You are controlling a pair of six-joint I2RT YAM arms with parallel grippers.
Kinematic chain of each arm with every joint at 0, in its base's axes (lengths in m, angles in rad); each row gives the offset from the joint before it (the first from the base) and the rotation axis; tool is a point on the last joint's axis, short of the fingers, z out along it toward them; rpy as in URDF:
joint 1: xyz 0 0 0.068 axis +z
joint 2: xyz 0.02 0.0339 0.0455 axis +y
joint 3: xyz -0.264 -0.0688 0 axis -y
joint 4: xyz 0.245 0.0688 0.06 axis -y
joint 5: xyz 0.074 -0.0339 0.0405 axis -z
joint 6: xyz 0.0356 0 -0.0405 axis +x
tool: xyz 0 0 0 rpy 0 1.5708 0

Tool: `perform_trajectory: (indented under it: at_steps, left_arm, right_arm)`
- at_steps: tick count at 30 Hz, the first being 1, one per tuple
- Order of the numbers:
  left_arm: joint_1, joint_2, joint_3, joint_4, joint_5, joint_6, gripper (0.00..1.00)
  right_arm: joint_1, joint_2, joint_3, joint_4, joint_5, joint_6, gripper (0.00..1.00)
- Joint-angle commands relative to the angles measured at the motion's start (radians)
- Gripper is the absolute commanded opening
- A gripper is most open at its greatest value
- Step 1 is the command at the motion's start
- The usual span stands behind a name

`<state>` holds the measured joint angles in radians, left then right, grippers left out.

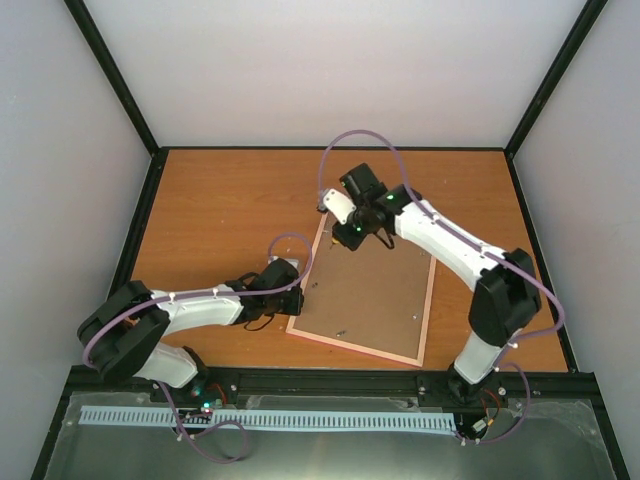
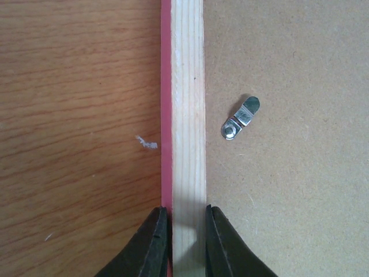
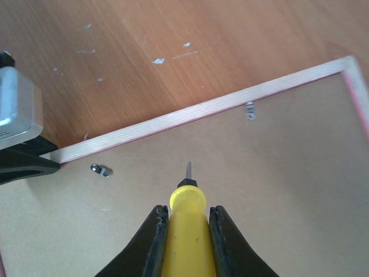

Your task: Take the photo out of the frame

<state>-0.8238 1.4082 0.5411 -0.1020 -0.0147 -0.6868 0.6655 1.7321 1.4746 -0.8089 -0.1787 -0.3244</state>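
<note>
The frame [image 1: 428,300] lies face down on the table, its pink border around a plain brown backing board [image 1: 370,295]. The photo is hidden beneath that board. My left gripper [image 2: 187,216] is shut on the frame's pale wooden left rail [image 2: 187,115], one finger on each side of it. My right gripper [image 3: 188,213] is shut on a yellow-handled screwdriver [image 3: 187,231]. Its tip points at the backing board [image 3: 259,190] near the frame's left rail, and I cannot tell whether it touches. In the top view the right gripper [image 1: 350,235] hovers over the frame's far left corner.
Small metal turn clips sit on the backing board, two of them along the left rail. The wooden table [image 1: 220,210] is walled by white panels with black posts. Both arms reach in from the near edge.
</note>
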Motion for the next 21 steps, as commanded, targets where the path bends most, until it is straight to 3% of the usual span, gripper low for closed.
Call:
perform_trajectory:
  at_steps: [1,10,21]
  left_arm:
    - [0.007,-0.022,0.001,0.024,0.015,0.004,0.01]
    - [0.035,-0.063,0.02,-0.016,-0.014,0.038,0.04]
    - [0.066,-0.081,0.119,-0.173,-0.039,0.116,0.01]
  right_arm:
    - [-0.023,-0.09,0.002,-0.054,-0.008,-0.024,0.03]
    - [-0.146,-0.261,-0.195,-0.053,-0.077,-0.07,0.03]
    - [-0.278,-0.427,-0.281,-0.092,-0.046,-0.107,0.03]
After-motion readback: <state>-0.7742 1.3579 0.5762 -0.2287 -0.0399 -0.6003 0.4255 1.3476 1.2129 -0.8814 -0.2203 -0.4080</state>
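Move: The screwdriver in my right fingers is some 14 cm above the backboard. The upper clip on the frame's right rail lies about 20 cm to that hand's right, level with it fore and aft; the upper left clip is 7 cm ahead and 2 cm left, the lower left clip 5 cm back and 6 cm left. My left hand already pinches the left rail: from it the lower left clip is 4 cm ahead and 4 cm right, the upper right clip 10 cm ahead and 30 cm right. I carry the screwdriver clear above the backboard, some 12 cm to the right towards the upper right clip and a little back, bobbing up, down and up again to end about 3 cm higher, the wrist turning slightly clockwise. Meanwhile my left fingers keep their pinch on the left rail and, after a short hold, draw it about 2 cm left, rising 1 cm and rolling 5 degrees. ##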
